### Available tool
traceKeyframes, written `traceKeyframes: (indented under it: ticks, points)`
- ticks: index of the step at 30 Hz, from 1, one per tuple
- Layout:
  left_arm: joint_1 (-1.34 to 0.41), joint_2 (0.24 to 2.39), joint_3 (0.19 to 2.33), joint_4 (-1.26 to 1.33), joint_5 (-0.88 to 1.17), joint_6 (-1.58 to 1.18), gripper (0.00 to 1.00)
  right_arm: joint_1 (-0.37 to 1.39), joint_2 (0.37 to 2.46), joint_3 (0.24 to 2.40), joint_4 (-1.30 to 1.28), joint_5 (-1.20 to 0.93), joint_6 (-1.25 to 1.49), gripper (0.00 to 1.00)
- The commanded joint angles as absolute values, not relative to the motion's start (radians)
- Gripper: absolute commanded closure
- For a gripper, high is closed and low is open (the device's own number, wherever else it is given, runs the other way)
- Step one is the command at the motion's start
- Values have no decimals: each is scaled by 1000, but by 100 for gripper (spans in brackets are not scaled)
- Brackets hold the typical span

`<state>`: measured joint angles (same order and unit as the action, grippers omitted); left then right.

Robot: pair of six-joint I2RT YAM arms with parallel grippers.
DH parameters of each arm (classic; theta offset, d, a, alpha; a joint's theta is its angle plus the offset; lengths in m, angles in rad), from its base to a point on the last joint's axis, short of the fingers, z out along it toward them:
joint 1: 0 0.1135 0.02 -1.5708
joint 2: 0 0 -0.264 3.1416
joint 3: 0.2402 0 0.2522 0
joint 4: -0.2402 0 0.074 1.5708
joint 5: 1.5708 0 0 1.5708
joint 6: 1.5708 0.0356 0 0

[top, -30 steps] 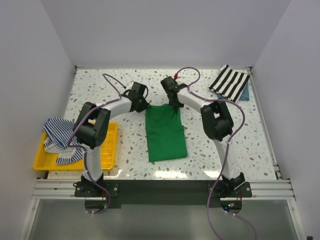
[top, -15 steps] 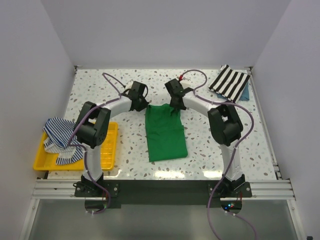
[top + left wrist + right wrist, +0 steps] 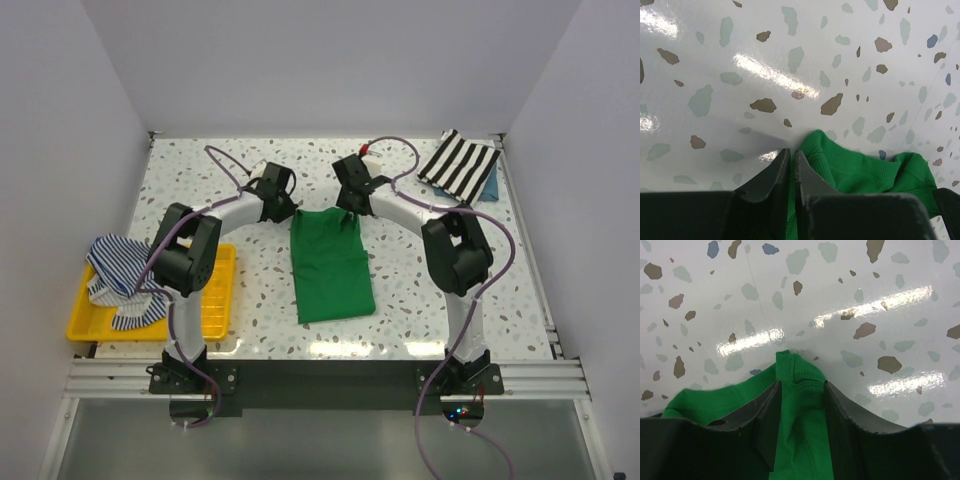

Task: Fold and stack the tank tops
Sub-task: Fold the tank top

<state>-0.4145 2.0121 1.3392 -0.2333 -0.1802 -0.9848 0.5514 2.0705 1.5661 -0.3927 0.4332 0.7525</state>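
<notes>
The green tank top (image 3: 332, 265) lies flat on the table, folded into a long strip, with its straps at the far end. My left gripper (image 3: 293, 212) is at its far left corner, shut on a pinch of the green cloth (image 3: 865, 170), which shows between the jaws (image 3: 791, 151). My right gripper (image 3: 347, 212) is at the far right strap. Its jaws stand apart (image 3: 801, 385) and the green strap (image 3: 795, 367) lies loose between them. The navy-and-white striped tank top (image 3: 115, 268) is bunched on the yellow tray at the left.
The yellow tray (image 3: 215, 300) sits at the table's near left edge. A black-and-white striped cloth (image 3: 458, 165) lies in the far right corner on top of something blue (image 3: 490, 188). White walls close in the table on three sides.
The right arm's elbow has swung out to the right and its wrist has shifted slightly. Its jaws are still parted around the strap. The left arm and the green top have not moved.
</notes>
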Motion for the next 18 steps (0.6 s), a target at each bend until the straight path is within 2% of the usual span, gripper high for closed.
traceKeyframes:
  ticks: [1,5,12,15,18]
  points:
    - [-408,2020,1371,-225,-199,-976,87,554,2077,1595,-351,397,784,57]
    - [-408,2022,1373,-227,-196,-976,87,555,2092,1600,-321,353,813,65]
    - [-408,2025,1373,-225,-193,-974,87,555,2140,1620,-298,301,844,66]
    - [-408,2023,1374,-225,-196,-974,87,555,2163,1606,-284,290,867,76]
    - [-408,2023,1374,-229,-198,-973,87,555,2174,1583,-259,282,893,82]
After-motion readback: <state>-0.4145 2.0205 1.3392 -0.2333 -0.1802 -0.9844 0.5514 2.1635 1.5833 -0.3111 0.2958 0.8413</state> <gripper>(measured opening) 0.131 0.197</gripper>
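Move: The right end of the folded green tank top's far edge lies about 3 cm to the right hand's left, nearly level in reach and some 4 cm below. From that hand the left corner of the far edge is about 11 cm left, level in reach, and the near edge is roughly 25 cm back and 3 cm left, both also some 4 cm down. From the left hand, the right end of the far edge lies about 8 cm right, 1 cm back and 1 cm lower. The right hand slides about 3.5 cm left along the tank top's far edge and, mostly in the later part, sinks about as far onto the cloth near its right corner, its left side rolling up some 10 degrees. As it comes down the half-open fingers draw in to roughly half their gap and pinch a fold of green cloth between the tips, while the left hand stays nearly shut at the left corner of that edge. ##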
